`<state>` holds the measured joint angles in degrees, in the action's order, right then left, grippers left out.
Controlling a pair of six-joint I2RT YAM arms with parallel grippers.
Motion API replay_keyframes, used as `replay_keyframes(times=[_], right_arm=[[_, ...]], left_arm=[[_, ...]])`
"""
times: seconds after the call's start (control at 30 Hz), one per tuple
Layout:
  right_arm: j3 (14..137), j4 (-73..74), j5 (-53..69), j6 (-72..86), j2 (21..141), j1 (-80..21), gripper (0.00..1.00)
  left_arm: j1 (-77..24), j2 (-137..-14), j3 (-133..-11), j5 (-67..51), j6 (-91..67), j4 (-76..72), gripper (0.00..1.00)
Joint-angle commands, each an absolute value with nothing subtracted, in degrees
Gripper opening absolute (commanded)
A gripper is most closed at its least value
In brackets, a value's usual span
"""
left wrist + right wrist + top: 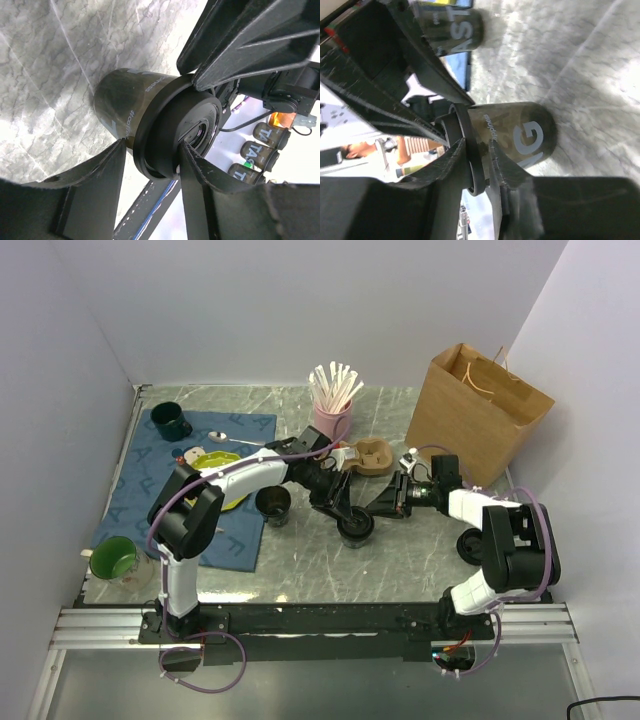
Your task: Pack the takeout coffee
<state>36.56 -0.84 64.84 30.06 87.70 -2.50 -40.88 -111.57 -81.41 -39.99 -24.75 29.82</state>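
Note:
A dark plastic coffee cup [355,528] with a black lid stands on the marble table between both arms. In the left wrist view the cup body [117,100] and its lid [170,125] sit between my left gripper's [152,145] fingers, one against the cup side and one on the lid top. My right gripper [479,150] pinches the lid rim [465,135] from the other side, one finger over the lid and one on the cup wall [520,132]. From above, the left gripper [345,512] and the right gripper [378,505] meet at the cup.
A second dark cup [273,505] stands open, without a lid, left of the first. Behind are a cardboard cup carrier [372,455], a pink holder of white wrapped straws and a brown paper bag [478,415]. A blue mat [190,490] and a green mug [113,560] lie left.

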Motion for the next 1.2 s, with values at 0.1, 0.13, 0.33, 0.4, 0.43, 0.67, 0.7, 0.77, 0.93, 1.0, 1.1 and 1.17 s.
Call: replay_keyframes(times=[0.1, 0.13, 0.33, 0.4, 0.43, 0.67, 0.7, 0.77, 0.93, 1.0, 1.1, 1.17], right_arm=[[45.69, 18.27, 55.02, 24.44, 82.1, -3.6, 0.46], [46.05, 19.06, 54.41, 24.0, 81.65, -3.69, 0.47], [48.07, 23.54, 52.39, 22.94, 78.93, -3.69, 0.48], [48.69, 24.52, 51.86, 22.68, 77.88, -3.6, 0.49], [48.87, 25.39, 51.51, 22.5, 77.44, -3.69, 0.5], [50.62, 29.78, 49.58, 21.45, 73.75, -3.6, 0.53], [51.41, 30.58, 47.83, 20.75, 73.31, -3.69, 0.54], [52.38, 32.94, 45.1, 20.22, 71.47, -3.87, 0.58], [57.12, 40.25, 30.19, 21.44, 66.63, -7.9, 0.72], [58.61, 41.83, 24.73, 22.93, 64.78, -12.53, 0.77], [59.76, 43.42, 16.8, 25.65, 63.63, -18.34, 0.85], [60.47, 44.03, 13.82, 27.15, 63.81, -20.64, 0.95]], left_arm=[[-41.13, -113.73, -82.78, -28.64, -21.35, 37.53, 0.55], [-40.96, -113.38, -83.31, -30.83, -21.71, 37.62, 0.56], [-38.59, -111.8, -86.22, -38.75, -24.96, 36.3, 0.67], [-38.32, -111.53, -88.06, -38.94, -24.96, 36.73, 0.7], [-38.32, -111.53, -88.76, -38.24, -24.7, 37.61, 0.71], [-37.97, -111.36, -91.84, -38.58, -24.52, 38.58, 0.8], [-37.97, -111.18, -92.11, -38.32, -24.43, 38.76, 0.81], [-37.88, -110.13, -93.5, -36.84, -24.43, 39.46, 0.82], [-37.27, -107.32, -99.13, -25.88, -23.47, 45.17, 0.84], [-36.3, -103.9, -99.32, -21.29, -24.69, 44.91, 0.86], [-33.93, -98.1, -96.08, -12.85, -27.85, 42.37, 0.9], [-31.22, -93.2, -90.91, -8.55, -30.13, 38.33, 0.97]])
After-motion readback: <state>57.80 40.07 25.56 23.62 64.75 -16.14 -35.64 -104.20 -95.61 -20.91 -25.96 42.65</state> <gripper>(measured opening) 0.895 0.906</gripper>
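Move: Standing between the two grippers, the lidded coffee cup has its middle about 3 cm right of the left hand, 1 cm back and 5 cm below; from the right hand it is some 4 cm left, 3 cm back and 5 cm down. From the left hand, the open black cup stands roughly 16 cm left and 4 cm ahead, while the cardboard carrier lies about 16 cm ahead and 2 cm right, with the pink straw holder some 22 cm ahead and 2 cm left. Backing off the lidded cup, both hands come free of its rim and open wide. The left eases slightly leftward, then speeds up and forward, about 9 cm up and 8 cm out towards the carrier, veering left and turning counter-clockwise late on. The right rises about 9 cm, drifting right before swinging partly back left, its fingers tipping some 30 degrees steeper down. ##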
